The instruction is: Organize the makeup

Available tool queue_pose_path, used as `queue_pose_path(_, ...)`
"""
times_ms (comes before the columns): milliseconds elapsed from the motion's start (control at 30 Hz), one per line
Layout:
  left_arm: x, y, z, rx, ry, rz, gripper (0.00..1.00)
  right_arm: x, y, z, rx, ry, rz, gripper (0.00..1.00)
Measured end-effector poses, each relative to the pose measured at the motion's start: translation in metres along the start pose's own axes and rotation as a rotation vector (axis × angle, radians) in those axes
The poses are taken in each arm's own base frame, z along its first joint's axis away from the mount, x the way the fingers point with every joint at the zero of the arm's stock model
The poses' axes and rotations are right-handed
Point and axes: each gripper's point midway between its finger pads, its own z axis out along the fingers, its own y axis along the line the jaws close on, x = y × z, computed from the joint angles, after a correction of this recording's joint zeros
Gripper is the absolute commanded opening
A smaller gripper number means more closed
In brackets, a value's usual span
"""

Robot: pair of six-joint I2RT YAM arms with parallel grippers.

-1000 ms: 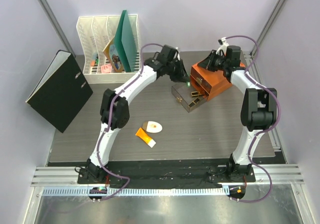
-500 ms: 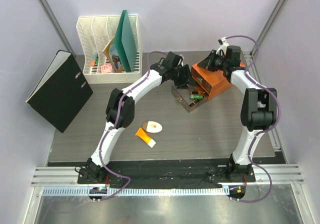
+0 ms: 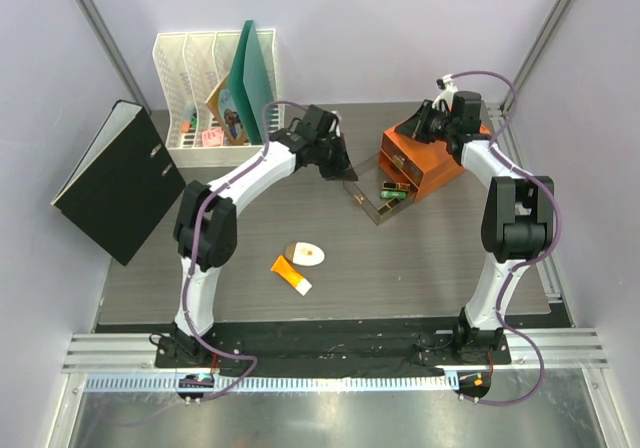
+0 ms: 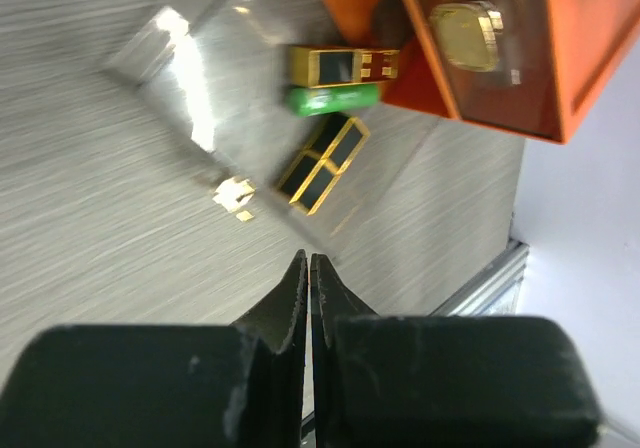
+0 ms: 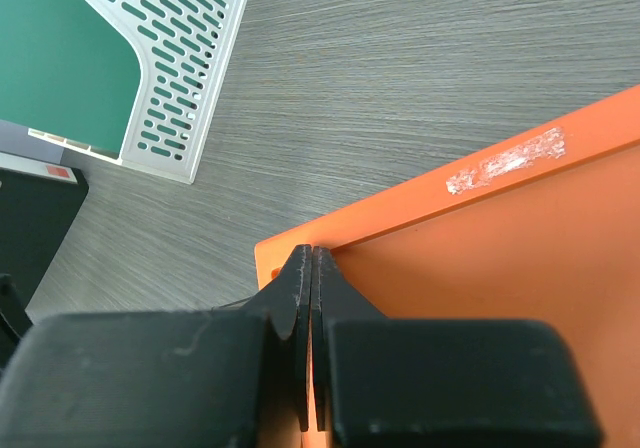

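A clear drawer stands pulled out of the orange drawer box. In it lie two black-gold lipsticks and a green tube. My left gripper is shut and empty, hovering just left of the drawer. A white oval compact and an orange white-capped tube lie on the table nearer the front. My right gripper is shut, its tips resting on the top edge of the orange box.
A white file rack with a green folder stands at the back left. A black binder leans at the left edge. The box's upper drawer has a gold knob.
My left gripper opened over the drawer and let the green tube drop into it. It then drew back to the left and shut. The right arm has not moved.
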Motion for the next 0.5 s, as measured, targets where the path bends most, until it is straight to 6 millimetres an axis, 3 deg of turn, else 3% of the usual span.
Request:
queue_pose_path(167, 0.003, 0.029, -0.015, -0.070, -0.018, -0.033, 0.00, 0.000, 0.000, 0.000, 0.000, 0.000, 0.000, 0.01)
queue_pose_path(300, 0.014, 0.056, -0.012, -0.164, 0.011, -0.078, 0.00, 0.000, 0.000, 0.000, 0.000, 0.000, 0.000, 0.01)
queue_pose_path(500, 0.028, 0.074, -0.003, -0.224, 0.061, -0.119, 0.00, 0.000, 0.000, 0.000, 0.000, 0.000, 0.000, 0.01)
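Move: The left hand, empty and shut, hovers almost directly over the gold knob on the open drawer's front, which is about 11 cm below and 1 cm to the right. Inside the drawer, the green tube lies some 10 cm right and 1 cm ahead; the orange cabinet's middle is roughly 18 cm right and 7 cm ahead. From the right hand, at the cabinet's top corner, the knob is some 11 cm back, 9 cm left and 11 cm down. Leftward first, off the open drawer's front edge, then sinking: the left hand shifts about 5 cm left and comes down about 5 cm, easing back a little as it goes. Its fingers stay shut and tip some 15 degrees steeper, ending free in the air on the outer side of the drawer front, with the knob to their right. ##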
